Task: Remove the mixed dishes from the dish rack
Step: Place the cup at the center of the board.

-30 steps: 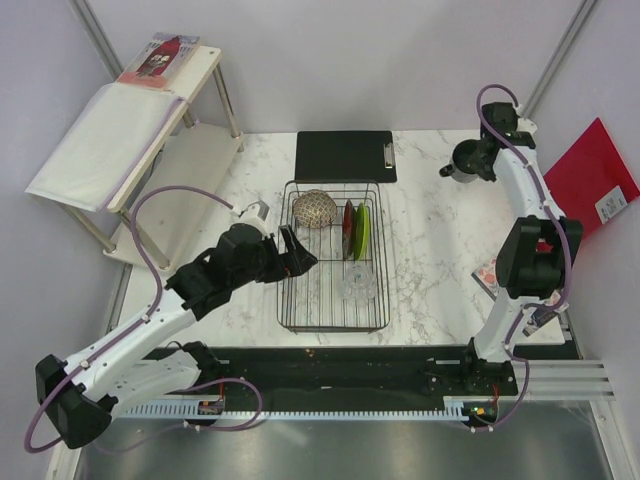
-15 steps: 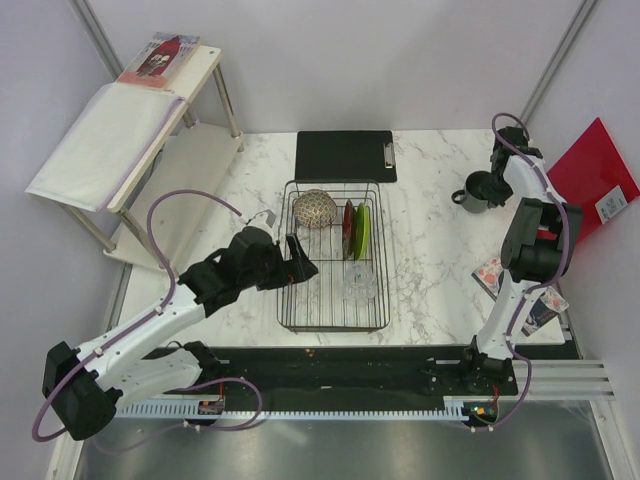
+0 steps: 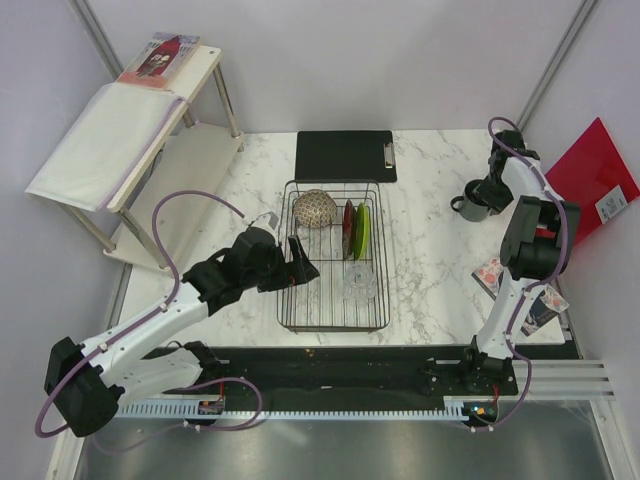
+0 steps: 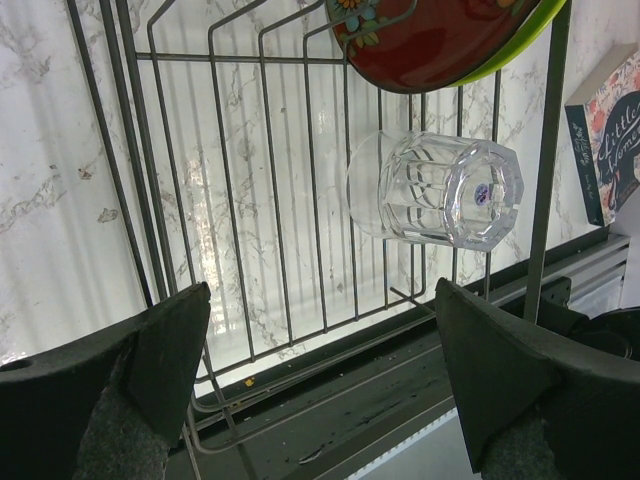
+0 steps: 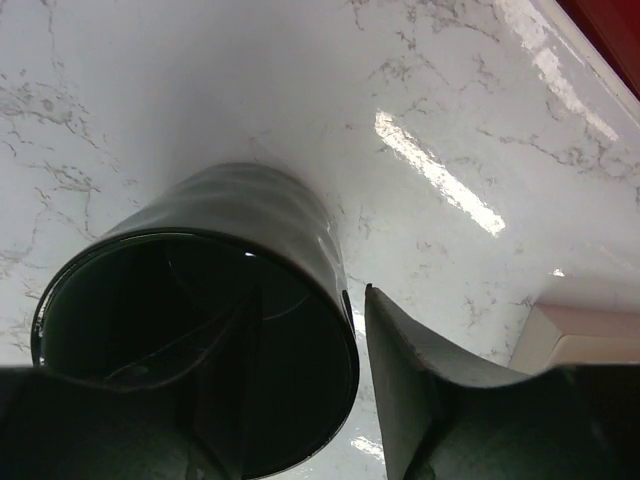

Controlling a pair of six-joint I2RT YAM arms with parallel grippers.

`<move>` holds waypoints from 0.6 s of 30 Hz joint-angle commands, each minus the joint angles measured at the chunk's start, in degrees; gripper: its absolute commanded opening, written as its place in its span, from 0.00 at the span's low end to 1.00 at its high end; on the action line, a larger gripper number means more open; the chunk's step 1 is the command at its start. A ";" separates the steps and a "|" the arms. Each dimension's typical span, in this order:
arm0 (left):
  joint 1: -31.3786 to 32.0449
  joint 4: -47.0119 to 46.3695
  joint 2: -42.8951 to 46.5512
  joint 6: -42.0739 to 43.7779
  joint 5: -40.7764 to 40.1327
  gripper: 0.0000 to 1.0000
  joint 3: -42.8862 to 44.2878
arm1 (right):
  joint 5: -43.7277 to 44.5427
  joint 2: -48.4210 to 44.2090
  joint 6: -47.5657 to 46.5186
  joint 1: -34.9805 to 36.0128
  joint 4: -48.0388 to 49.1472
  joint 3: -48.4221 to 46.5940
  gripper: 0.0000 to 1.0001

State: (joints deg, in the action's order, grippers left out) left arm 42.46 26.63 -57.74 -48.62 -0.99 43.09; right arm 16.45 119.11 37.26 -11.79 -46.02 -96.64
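The dish rack (image 3: 333,312) stands mid-table and holds a speckled bowl (image 3: 314,208), a dark red plate (image 3: 348,230), a lime-green plate (image 3: 362,232) and a clear glass (image 3: 358,283). In the left wrist view the glass (image 4: 435,188) stands upside down on the rack's wires (image 4: 260,200), below the red plate (image 4: 420,35). My left gripper (image 3: 297,262) hovers open over the rack's left side, empty. The dark mug (image 3: 472,203) stands on the table at far right. My right gripper (image 5: 320,380) straddles the wall of the mug (image 5: 230,260), with a gap at the outer finger (image 5: 410,380).
A black clipboard (image 3: 346,155) lies behind the rack. A white shelf unit (image 3: 130,130) stands at far left. A red folder (image 3: 595,180) leans at far right, and small packets (image 3: 490,272) lie near the right arm's base. A book (image 4: 610,130) shows right of the rack.
The right arm brought the mug down and to the right onto the table, and its jaws have widened off the mug's wall. The left gripper edged slightly toward the rack.
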 commanded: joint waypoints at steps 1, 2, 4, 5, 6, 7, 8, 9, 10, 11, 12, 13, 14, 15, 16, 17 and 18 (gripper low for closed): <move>-0.18 -0.79 -0.10 -0.77 0.73 0.99 0.50 | -1.42 -2.47 -0.26 -0.16 2.69 1.19 0.56; -0.09 -0.71 -0.10 -0.60 0.73 1.00 0.68 | -1.42 -2.83 -0.17 -0.16 2.86 1.45 0.57; -0.09 -0.71 -0.01 -0.51 0.73 1.00 0.85 | -2.03 -4.06 0.18 -0.16 3.39 1.80 0.61; -0.09 -0.70 -0.01 -0.34 0.73 0.99 0.77 | -2.38 -4.76 0.97 -0.16 3.83 2.15 0.63; -0.18 -0.70 0.16 -0.25 0.73 0.99 0.77 | -3.52 -6.59 1.50 -0.16 5.05 2.94 0.64; -0.09 -0.70 0.17 -0.07 0.73 0.99 0.94 | -4.05 -7.65 2.03 -0.07 5.67 3.38 0.68; -0.09 -0.70 0.34 0.10 0.38 0.99 0.86 | -4.92 -8.97 2.90 0.01 6.55 4.08 0.70; -0.18 -0.70 0.60 0.28 0.21 0.99 1.03 | -5.72 -11.42 4.13 0.10 8.12 4.96 0.72; -0.09 -0.79 0.69 0.72 0.03 0.99 1.38 | -7.12 -12.57 4.66 0.54 8.66 5.14 0.75; -0.09 -0.62 0.78 0.89 -0.41 0.99 1.47 | -7.39 -13.54 5.10 0.98 9.10 5.06 0.77; -0.09 -0.70 0.96 1.16 -0.67 0.99 1.73 | -7.83 -15.12 5.20 1.50 9.19 4.45 0.79; -0.09 -0.62 1.22 1.42 -0.85 0.99 1.99 | -8.70 -15.74 5.20 2.47 9.11 4.10 0.81; -0.18 -0.62 1.31 1.51 -1.37 1.00 2.17 | -9.15 -16.36 5.46 3.00 8.93 3.83 0.81; -0.18 -0.53 1.40 1.69 -1.55 0.99 2.26 | -9.67 -18.28 6.24 3.44 9.02 4.44 0.82; -0.09 -0.62 1.66 1.69 -1.82 0.99 2.43 | -10.11 -19.43 6.60 4.31 9.45 5.14 0.83; -0.09 -0.62 1.66 1.95 -2.08 0.99 2.35 | -11.34 -20.75 7.12 4.84 9.98 6.10 0.83; -0.18 -0.70 1.66 2.12 -2.17 0.99 2.52 | -12.39 -24.07 7.74 5.37 12.16 9.25 0.83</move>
State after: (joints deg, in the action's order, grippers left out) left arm 42.46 26.68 -57.34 -48.53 -1.48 43.13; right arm 8.78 102.98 41.82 -8.95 -38.72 -91.13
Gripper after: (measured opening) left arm 0.993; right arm 0.826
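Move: The cup stands upright on the table with the right hand still at its back-right rim, one finger inside the mouth and one outside; its middle is about 3 cm left of this hand, 2 cm ahead and 2 cm lower. From the right hand the book lies some 20 cm back and 4 cm right, the clipboard 14 cm ahead and 35 cm left, the rack 13 cm back and 38 cm left. From the left hand the cup is about 45 cm right, 22 cm ahead, 10 cm lower. The right hand backs off the cup: its fingers, already half apart astride the wall, go on spreading to nearly wide while the hand all but stays in place, and then it lifts quickly by about 10 cm, drawing the inner finger up out of the mouth. As it climbs it also swings some 5 cm to the left, over the cup and towards the rack side, with a little forward drift late on, and the wrist tilts about 20 degrees so that the fingertips swing forward. ##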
